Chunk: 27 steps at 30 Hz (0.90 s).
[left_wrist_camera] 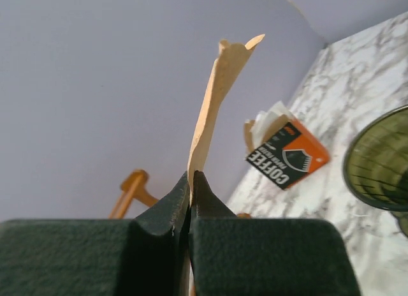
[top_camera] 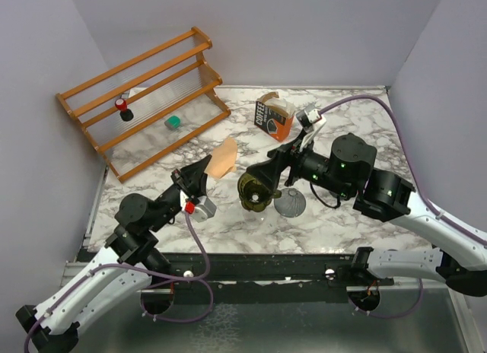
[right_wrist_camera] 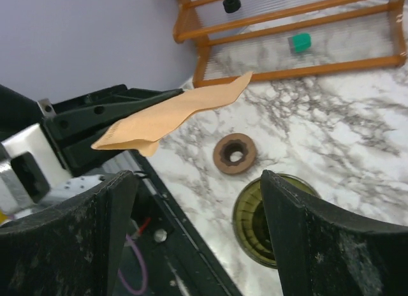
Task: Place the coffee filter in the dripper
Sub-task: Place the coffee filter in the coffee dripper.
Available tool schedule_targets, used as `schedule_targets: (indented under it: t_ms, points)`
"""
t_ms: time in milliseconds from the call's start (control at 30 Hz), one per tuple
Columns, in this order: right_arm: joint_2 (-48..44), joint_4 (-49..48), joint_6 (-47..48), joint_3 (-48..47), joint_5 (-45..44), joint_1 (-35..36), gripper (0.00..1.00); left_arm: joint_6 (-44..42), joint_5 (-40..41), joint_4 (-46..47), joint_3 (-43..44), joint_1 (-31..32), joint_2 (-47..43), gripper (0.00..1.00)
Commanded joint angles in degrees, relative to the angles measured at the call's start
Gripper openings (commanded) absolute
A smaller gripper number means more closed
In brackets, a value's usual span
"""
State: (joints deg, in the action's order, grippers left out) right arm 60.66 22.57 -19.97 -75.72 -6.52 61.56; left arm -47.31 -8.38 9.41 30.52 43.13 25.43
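Note:
A tan paper coffee filter [top_camera: 224,158] is pinched by its lower edge in my left gripper [top_camera: 200,175], which is shut on it. In the left wrist view the filter [left_wrist_camera: 213,104] stands up from the closed gripper [left_wrist_camera: 190,180]. The olive-green glass dripper [top_camera: 253,193] stands upright on the marble table just right of the filter. My right gripper [top_camera: 253,176] hovers over the dripper, open and holding nothing. In the right wrist view the right gripper [right_wrist_camera: 197,184] is wide apart, with the filter [right_wrist_camera: 172,114] ahead of it and the dripper [right_wrist_camera: 255,222] below, partly hidden by one finger.
An orange coffee box [top_camera: 272,117] stands at the back of the table. A wooden rack [top_camera: 144,102] at the back left holds a green item [top_camera: 173,122] and a red-and-black item [top_camera: 123,108]. A grey disc [top_camera: 290,205] and a brown ring [right_wrist_camera: 235,154] lie beside the dripper.

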Motion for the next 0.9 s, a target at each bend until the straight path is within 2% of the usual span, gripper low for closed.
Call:
schedule_targets:
  t_ms: [0, 200, 400, 767, 867]
  points:
    - [-0.62, -4.50, -12.51, 1.94, 1.54, 0.45, 0.81, -12.72, 2.01, 10.09, 0.34, -0.23, 3.02, 0.00]
    - [-2.39, -10.94, -21.28, 6.39, 2.05, 0.40, 0.68, -15.17, 1.48, 12.48, 0.78, -0.22, 4.12, 0.00]
    - [-3.71, -18.47, -27.27, 10.49, 1.61, 0.40, 0.60, -14.06, 1.33, 13.99, 0.41, -0.23, 4.13, 0.00]
    - [-0.37, -24.79, -30.40, 10.72, 6.10, 0.41, 0.54, -11.79, 0.94, 15.27, 0.23, -0.21, 4.01, 0.00]
    - [0.19, -26.22, -30.78, 11.22, 7.66, 0.40, 0.48, -11.18, 0.66, 15.61, 0.11, -0.19, 4.03, 0.00]
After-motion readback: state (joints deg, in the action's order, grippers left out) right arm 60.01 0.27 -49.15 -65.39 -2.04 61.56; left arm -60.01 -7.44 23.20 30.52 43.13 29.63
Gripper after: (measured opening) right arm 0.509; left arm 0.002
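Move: The left hand already holds the coffee filter, its middle about 2 cm ahead of, 3 cm right of and 2 cm above that hand; the dripper lies some 5 cm ahead, 11 cm right and 20 cm below. From the open right hand the filter is about 7 cm left, 2 cm ahead and nearly level. The dripper is some 6 cm ahead of the right hand, straight below sideways, 25 cm down; the grey cone stands 9 cm right, 2 cm ahead, 32 cm down. The left hand keeps its pinch on the filter while lifting it about 5 cm and tilting its fingertips a little further up. The right hand closes in on the filter's free side, travelling roughly 3.5 cm left, then also rising, rolling some 30 degrees about its pointing direction and narrowing its wide-open fingers without reaching the paper. ##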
